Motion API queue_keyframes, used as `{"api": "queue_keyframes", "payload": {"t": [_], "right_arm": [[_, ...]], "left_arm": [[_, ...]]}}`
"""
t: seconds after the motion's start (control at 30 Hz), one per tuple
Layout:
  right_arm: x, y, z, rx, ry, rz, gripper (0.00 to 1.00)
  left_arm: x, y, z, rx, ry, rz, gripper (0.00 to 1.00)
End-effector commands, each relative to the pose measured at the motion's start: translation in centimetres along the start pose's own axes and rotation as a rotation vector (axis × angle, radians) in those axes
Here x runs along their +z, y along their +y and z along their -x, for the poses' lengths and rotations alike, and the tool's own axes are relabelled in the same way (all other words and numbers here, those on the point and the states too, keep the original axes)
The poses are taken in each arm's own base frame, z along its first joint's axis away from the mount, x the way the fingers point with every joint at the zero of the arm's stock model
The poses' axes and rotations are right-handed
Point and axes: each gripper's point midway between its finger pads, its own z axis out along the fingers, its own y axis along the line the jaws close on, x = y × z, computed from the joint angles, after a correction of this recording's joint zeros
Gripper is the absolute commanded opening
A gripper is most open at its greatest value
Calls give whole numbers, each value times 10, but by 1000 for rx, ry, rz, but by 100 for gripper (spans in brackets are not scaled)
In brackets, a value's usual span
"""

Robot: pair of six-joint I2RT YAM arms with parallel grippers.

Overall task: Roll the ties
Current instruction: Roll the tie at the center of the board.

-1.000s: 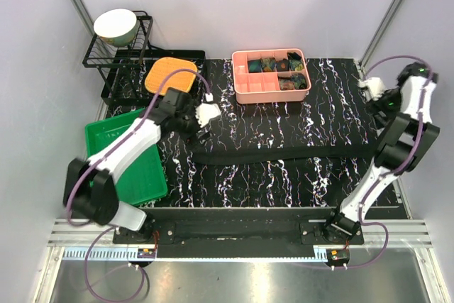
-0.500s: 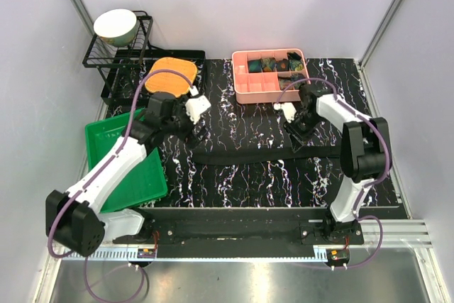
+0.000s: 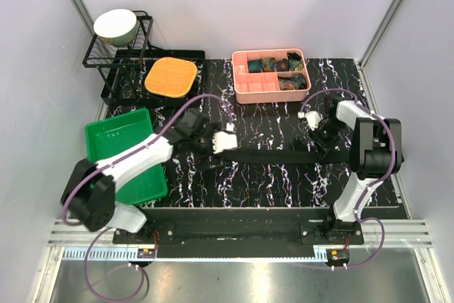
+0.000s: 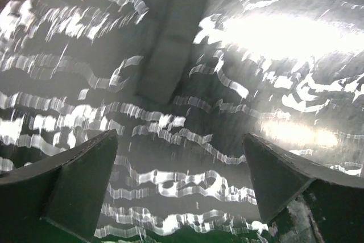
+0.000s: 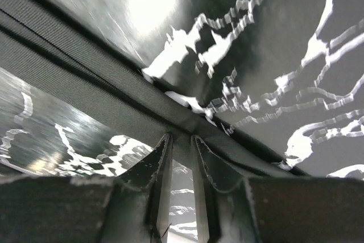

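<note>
One black tie [image 3: 284, 154] lies stretched left to right across the marbled black table. My left gripper [image 3: 211, 148] hovers over its left end, open. In the left wrist view the fingers [image 4: 79, 180] stand wide apart over bare table, and the tie's end [image 4: 170, 44] lies just beyond them. My right gripper [image 3: 320, 143] is down at the right part of the tie. The right wrist view shows its fingertips [image 5: 162, 155] drawn close together, with the near edge of the tie [image 5: 85, 83] pinched between them.
A pink divided tray [image 3: 241, 94] holding several rolled ties stands at the back centre. A green bin [image 3: 106, 136] sits at the left. Behind it are an orange square lid [image 3: 170, 76] and a black wire rack [image 3: 96, 58] with a bowl [image 3: 115, 26].
The right arm came in from the far right and down onto the tie, its jaws closing. The left arm swung right and nearer, over the tie's left end, still open.
</note>
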Motion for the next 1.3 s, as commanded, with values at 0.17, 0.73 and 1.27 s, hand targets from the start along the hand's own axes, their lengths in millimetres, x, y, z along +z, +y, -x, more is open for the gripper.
{"api": "queue_keyframes", "payload": {"t": [0.17, 0.73, 1.27], "right_arm": [[-21, -12, 2, -15, -35, 2, 36], [-246, 4, 101, 326, -907, -106, 99], [-205, 59, 82, 297, -856, 134, 100]], "left_arm": [[69, 8, 70, 173, 30, -93, 99], [145, -17, 94, 178, 110, -251, 99], [163, -21, 79, 125, 162, -279, 44]]}}
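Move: The stretch of tie the left hand goes for lies about 16 cm to its right, 1 cm ahead and 8 cm below; the tie's left end is only about 4 cm right, 2 cm ahead. The pink organizer stands some 27 cm ahead and 19 cm right. From the right hand, nearly shut on the tie, that same stretch is roughly 18 cm left and 1 cm back. Left hand sweeps 16 cm right, sinks 7 and half-closes astride the tie; right lifts off 23 cm, opening. ##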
